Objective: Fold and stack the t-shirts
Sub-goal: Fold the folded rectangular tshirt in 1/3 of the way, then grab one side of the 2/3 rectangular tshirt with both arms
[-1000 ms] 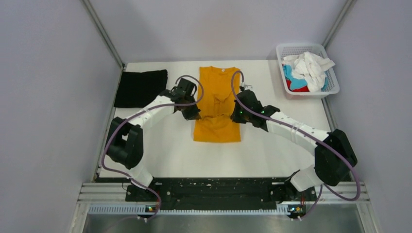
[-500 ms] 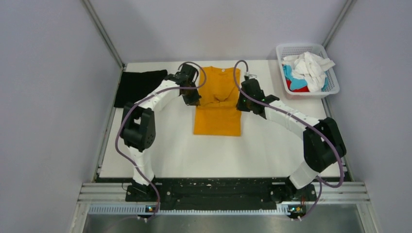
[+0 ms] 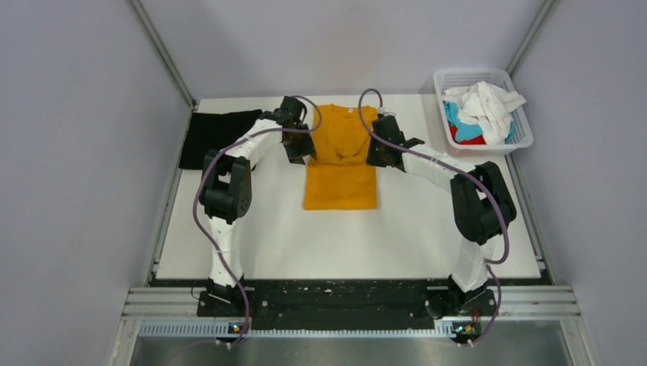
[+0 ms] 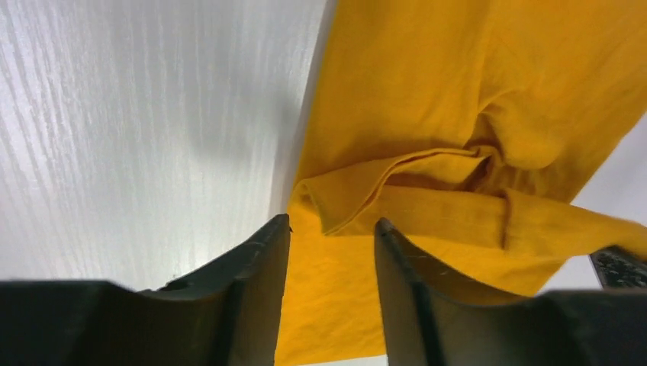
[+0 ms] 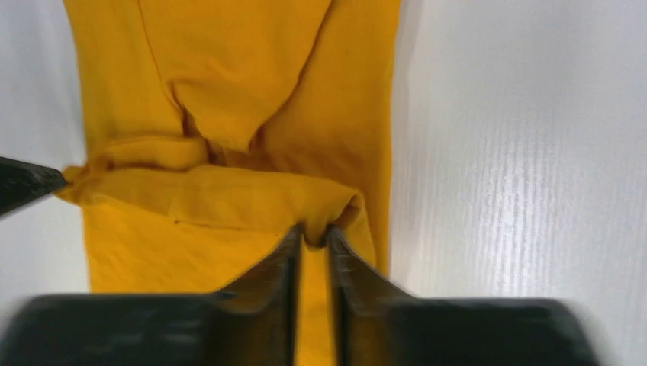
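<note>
The mustard-orange t-shirt (image 3: 339,179) lies lengthwise in the middle of the table, with a raised cross fold (image 4: 427,206) bunched halfway up. My left gripper (image 3: 296,150) sits at the shirt's left edge. In the left wrist view my left gripper (image 4: 332,223) is open, its fingertips apart just short of the fold's corner. My right gripper (image 3: 379,152) is at the shirt's right edge. In the right wrist view my right gripper (image 5: 314,232) is shut on the fold's right end (image 5: 336,210). A folded black t-shirt (image 3: 220,137) lies at the far left.
A white mesh basket (image 3: 471,72) stands at the far right corner and holds a white t-shirt (image 3: 484,103), a light-blue one (image 3: 454,118) and a red one (image 3: 467,139). Grey walls close in both sides.
Both grippers have moved away from the bases toward the collar, carrying the bunched fold of the mustard shirt with them. The shirt's near edge has drawn slightly farther away.
</note>
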Available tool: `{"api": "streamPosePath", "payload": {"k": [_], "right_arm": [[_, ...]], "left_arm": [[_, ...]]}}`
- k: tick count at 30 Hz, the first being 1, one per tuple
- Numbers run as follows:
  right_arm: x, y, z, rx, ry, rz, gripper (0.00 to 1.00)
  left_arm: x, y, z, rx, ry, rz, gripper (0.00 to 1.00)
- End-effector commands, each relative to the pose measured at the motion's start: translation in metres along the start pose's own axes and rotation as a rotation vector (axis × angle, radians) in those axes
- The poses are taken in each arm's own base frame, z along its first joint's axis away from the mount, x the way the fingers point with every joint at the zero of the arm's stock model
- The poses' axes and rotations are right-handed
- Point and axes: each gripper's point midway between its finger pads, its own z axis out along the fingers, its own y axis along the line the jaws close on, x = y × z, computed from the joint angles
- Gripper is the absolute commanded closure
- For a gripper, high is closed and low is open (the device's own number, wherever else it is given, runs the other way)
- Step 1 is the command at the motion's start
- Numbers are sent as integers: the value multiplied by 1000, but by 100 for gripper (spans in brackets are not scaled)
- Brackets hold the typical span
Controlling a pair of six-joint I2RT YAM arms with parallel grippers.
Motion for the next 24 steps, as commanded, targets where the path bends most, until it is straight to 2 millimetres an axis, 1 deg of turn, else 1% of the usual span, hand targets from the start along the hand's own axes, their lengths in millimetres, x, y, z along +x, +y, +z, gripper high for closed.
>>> {"api": "streamPosePath", "payload": {"k": [1, 2, 3, 4, 6, 8, 9, 10, 12, 13, 14, 15, 16, 17, 19, 21, 22, 24], "right_arm": [[-43, 9, 2, -5, -104, 39, 65], [-47, 9, 2, 2, -113, 41, 50], [-50, 8, 0, 14, -120, 43, 43], [-53, 6, -3, 27, -128, 46, 39], [-52, 4, -9, 34, -133, 53, 28], [-47, 3, -18, 14, -127, 42, 18], [-44, 6, -23, -17, -123, 24, 17], [-40, 10, -27, -50, -117, 13, 10], [-26, 19, -35, -133, -87, -4, 3], [-16, 17, -39, -145, -63, -5, 1], [-1, 9, -40, -133, -35, -4, 1], [10, 3, -43, -124, -17, 0, 1], [20, -3, -48, -117, -5, 10, 1], [34, -8, -51, -118, 19, 22, 1], [54, -10, -61, -153, 56, 45, 1], [74, -9, -65, -197, 100, 70, 3], [82, -8, -66, -217, 118, 79, 5], [89, -5, -67, -240, 136, 107, 7]], "left_arm": [[-35, -32, -22, 130, -84, 44, 37], [-40, -33, -29, 138, -97, 40, 28], [-43, -34, -35, 142, -108, 40, 12], [-45, -34, -42, 143, -124, 43, 3], [-46, -29, -54, 125, -152, 45, 1], [-41, -24, -65, 117, -164, 44, 1], [-35, -21, -70, 114, -163, 41, 1], [-28, -17, -73, 113, -156, 33, 1], [-10, -7, -77, 114, -139, 19, 1], [0, -2, -78, 115, -127, 13, 1], [11, 4, -82, 118, -119, 6, 1], [24, 10, -81, 117, -102, -1, 1], [42, 22, -77, 104, -68, -11, 1], [55, 28, -76, 102, -50, -23, 1], [76, 40, -73, 97, -26, -46, 1], [93, 46, -67, 110, -4, -65, 1], [101, 48, -63, 121, 11, -75, 1], [110, 50, -55, 144, 31, -94, 1]]}}
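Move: Some 15 cm back from the left hand and about 1 cm to its left, 2 cm lower, lies the folded shirt's near left corner; the near right corner is about 14 cm back from the right hand, 1 cm to its right and 4 cm lower. The neckline is roughly 16 cm ahead and 12 cm right of the left hand. The black shirt's middle lies about 27 cm left and 6 cm ahead of the left hand. Easing forward about 2 cm, both hands open wide to free the orange flap's edge, the right from shut, the left already half open. They then draw back over the fold, roughly 15 cm left and 12 cm right, spreading slightly outward to the near corners; the left arcs up some 5 cm and sinks again, the right rises a little and ends lower. ##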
